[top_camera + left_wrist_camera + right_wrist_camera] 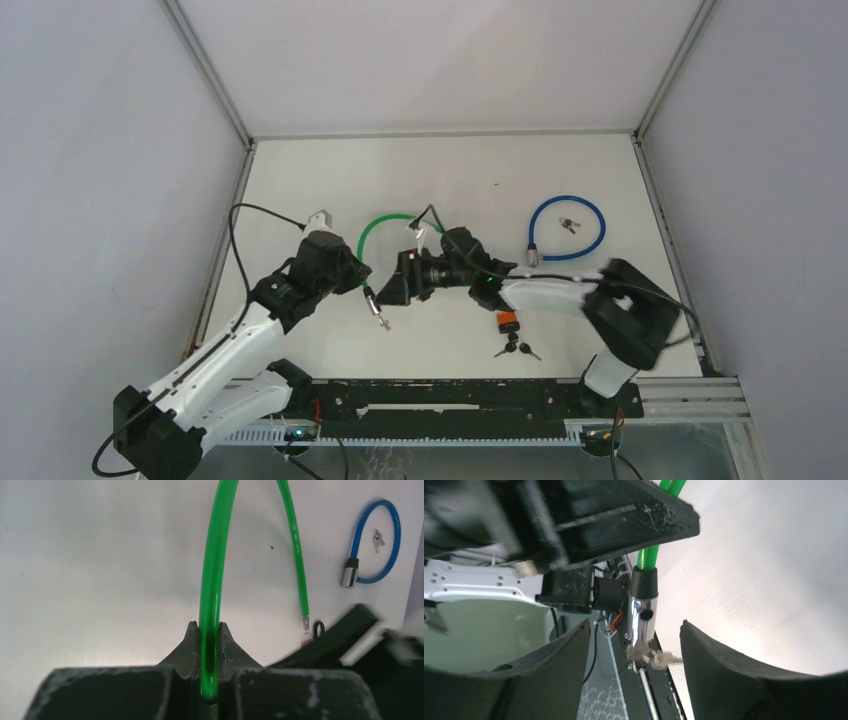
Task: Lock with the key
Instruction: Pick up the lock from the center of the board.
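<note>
My left gripper [360, 276] is shut on the green cable [212, 570] of a cable lock; the cable is pinched between both fingers [189, 647]. Below that grip hangs the chrome lock barrel [643, 616], with a clear-headed key [653, 656] stuck in its lower end. The same key [383, 322] points at the table in the top view. The cable's free metal tip [305, 623] lies loose on the table. My right gripper [634, 630] stands open, level with the barrel, one finger on each side and neither touching it.
A blue cable lock [567, 228] lies at the back right with small keys [569, 225] inside its loop. An orange padlock [508, 320] and black-headed keys [516, 348] lie near the right arm's base. The arms' rail runs along the near edge.
</note>
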Motion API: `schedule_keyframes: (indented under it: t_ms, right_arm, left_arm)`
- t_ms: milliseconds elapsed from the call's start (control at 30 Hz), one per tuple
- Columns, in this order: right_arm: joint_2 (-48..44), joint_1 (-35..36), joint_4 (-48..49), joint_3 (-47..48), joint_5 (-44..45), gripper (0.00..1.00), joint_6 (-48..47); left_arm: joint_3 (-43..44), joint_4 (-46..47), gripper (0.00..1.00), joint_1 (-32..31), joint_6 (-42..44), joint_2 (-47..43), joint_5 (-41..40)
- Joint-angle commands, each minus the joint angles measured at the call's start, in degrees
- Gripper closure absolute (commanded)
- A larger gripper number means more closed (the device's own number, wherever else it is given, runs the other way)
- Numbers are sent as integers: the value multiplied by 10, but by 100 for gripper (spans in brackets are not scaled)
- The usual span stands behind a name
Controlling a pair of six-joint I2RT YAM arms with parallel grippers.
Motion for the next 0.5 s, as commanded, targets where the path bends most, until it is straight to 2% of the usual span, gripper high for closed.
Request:
schedule_keyframes:
  t_ms: [0, 100, 200, 267, 400, 467]
  right_arm:
    - [-195, -14, -266, 5, 161, 23, -158]
    - [-295, -38, -349, -24, 259, 16, -197]
    - [-377, -98, -355, -77, 299, 8, -188]
    - [-411, -142, -354, -108, 301, 1, -178]
    - [-413, -195, -358, -133, 270, 1, -167]
    - [-409, -204, -328, -153, 240, 2, -143]
  left_arm:
    - [54, 8, 100, 3, 89, -73, -24]
    - [58, 20, 100, 3, 142, -107, -21]
    - [46, 57, 100, 3, 183, -149, 2]
    - [35, 90, 100, 4, 197, -187, 14]
    - [18, 132, 100, 3, 214, -233, 35]
    - [22, 131, 100, 3, 208, -241, 31]
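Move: The green lock's free end lies roughly 21 cm to the right of the right hand, 5 cm farther out and 12 cm below. The orange padlock is about 24 cm right and 2 cm back, and the blue lock's cylinder some 31 cm right and 14 cm ahead, both low on the board. The green lock's cylinder hangs about 3 cm to this hand's left. From the left hand, that free end is some 25 cm right, nearly level fore and aft. Still pinching the green cable just above its cylinder, the left hand lifts it about 12 cm and tips its fingers up some 30 degrees. The right hand, already clear of the cylinder, sweeps about 20 cm to its right and 9 cm forward, first rising, then sinking again to finish out beyond the orange padlock, turning clockwise while its fingers spread fully. ##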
